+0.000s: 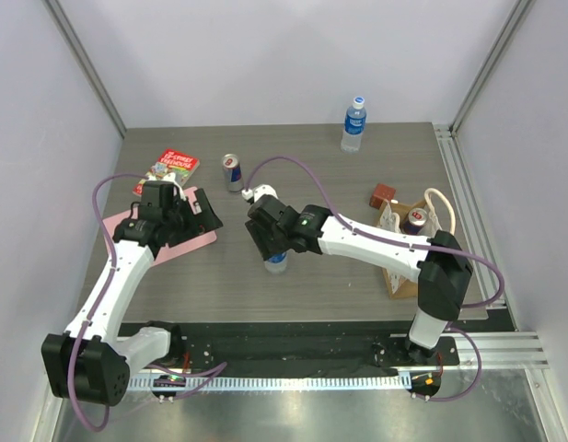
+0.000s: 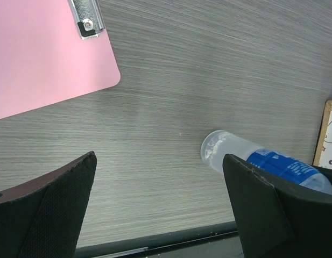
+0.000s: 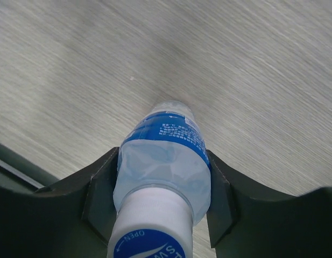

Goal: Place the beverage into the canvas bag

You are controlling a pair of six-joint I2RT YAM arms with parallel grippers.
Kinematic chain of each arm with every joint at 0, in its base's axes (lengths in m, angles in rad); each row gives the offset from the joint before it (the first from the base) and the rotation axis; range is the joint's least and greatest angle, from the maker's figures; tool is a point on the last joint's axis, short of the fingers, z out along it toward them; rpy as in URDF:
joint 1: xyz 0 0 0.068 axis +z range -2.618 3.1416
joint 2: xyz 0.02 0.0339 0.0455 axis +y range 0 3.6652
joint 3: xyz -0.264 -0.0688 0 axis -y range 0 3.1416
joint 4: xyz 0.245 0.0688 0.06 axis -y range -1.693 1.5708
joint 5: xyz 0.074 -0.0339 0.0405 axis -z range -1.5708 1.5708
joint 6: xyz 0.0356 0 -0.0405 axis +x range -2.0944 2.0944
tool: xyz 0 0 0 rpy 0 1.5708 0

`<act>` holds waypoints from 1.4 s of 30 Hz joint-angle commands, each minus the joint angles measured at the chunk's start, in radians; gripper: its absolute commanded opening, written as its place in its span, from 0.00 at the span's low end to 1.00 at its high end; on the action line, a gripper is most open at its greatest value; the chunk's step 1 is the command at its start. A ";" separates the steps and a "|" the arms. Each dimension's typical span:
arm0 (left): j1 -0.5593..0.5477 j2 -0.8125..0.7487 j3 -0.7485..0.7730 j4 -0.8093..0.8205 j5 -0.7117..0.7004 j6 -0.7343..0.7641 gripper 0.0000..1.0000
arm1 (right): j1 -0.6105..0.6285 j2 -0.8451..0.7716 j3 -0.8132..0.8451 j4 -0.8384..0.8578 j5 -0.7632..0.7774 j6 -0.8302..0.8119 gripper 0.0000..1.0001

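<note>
The beverage, a clear bottle (image 3: 164, 161) with a blue label and a white cap, is pinched at its shoulder between the fingers of my right gripper (image 3: 161, 185). From above, that bottle (image 1: 277, 263) stands mid-table under the right gripper (image 1: 272, 250). The canvas bag (image 1: 400, 276) stands at the right edge, cream rope handles up, with a can (image 1: 414, 220) inside it. My left gripper (image 1: 199, 214) hangs open beside the pink clipboard (image 1: 193, 238). Its wrist view shows the bottle (image 2: 238, 152) behind the right finger (image 2: 273, 209), apart from it.
A second water bottle (image 1: 354, 123) stands at the back. A slim can (image 1: 232, 172) and a red book (image 1: 168, 168) are at the back left. A small brown box (image 1: 384, 194) sits by the bag. The bag's speckled panel (image 2: 328, 138) shows at the left wrist view's right edge.
</note>
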 commanded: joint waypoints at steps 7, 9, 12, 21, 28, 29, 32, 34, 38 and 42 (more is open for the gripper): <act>0.002 0.002 0.001 0.040 0.029 0.014 1.00 | -0.078 -0.213 0.059 -0.086 0.222 -0.015 0.01; 0.003 0.004 0.001 0.043 0.036 0.016 1.00 | -0.109 -0.271 0.077 -0.104 0.248 -0.021 0.01; 0.002 0.002 0.000 0.042 0.039 0.016 1.00 | -0.202 -0.352 0.109 -0.150 0.265 -0.035 0.01; 0.004 0.002 -0.005 0.053 0.072 0.017 1.00 | -0.411 -0.468 0.237 -0.279 0.343 -0.111 0.01; 0.004 0.005 -0.005 0.059 0.082 0.017 1.00 | -0.500 -0.486 0.339 -0.316 0.422 -0.167 0.01; 0.003 0.005 -0.005 0.059 0.085 0.019 1.00 | -0.508 -0.485 0.347 -0.319 0.426 -0.168 0.01; 0.004 0.001 -0.006 0.060 0.085 0.019 1.00 | -0.543 -0.480 0.364 -0.348 0.448 -0.161 0.01; 0.002 -0.001 -0.008 0.060 0.085 0.019 1.00 | -0.578 -0.475 0.354 -0.377 0.449 -0.147 0.01; 0.002 -0.001 -0.009 0.060 0.090 0.019 1.00 | -0.629 -0.491 0.312 -0.410 0.413 -0.113 0.01; 0.002 0.002 -0.009 0.062 0.095 0.019 1.00 | -0.650 -0.521 0.263 -0.437 0.402 -0.087 0.01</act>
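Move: The right hand grips the standing bottle near its shoulder; the canvas bag lies about 33 cm to its right, some 3 cm farther out and 6 cm lower. A can already stands in the bag, about 34 cm right and 9 cm ahead of the hand; a red plug block sits 28 cm right and 21 cm ahead. From the left hand the bag is roughly 51 cm right, level with it, 9 cm lower. The right hand swings the gripped bottle about 33 cm right and 21 cm up towards the bag, turning clockwise. ##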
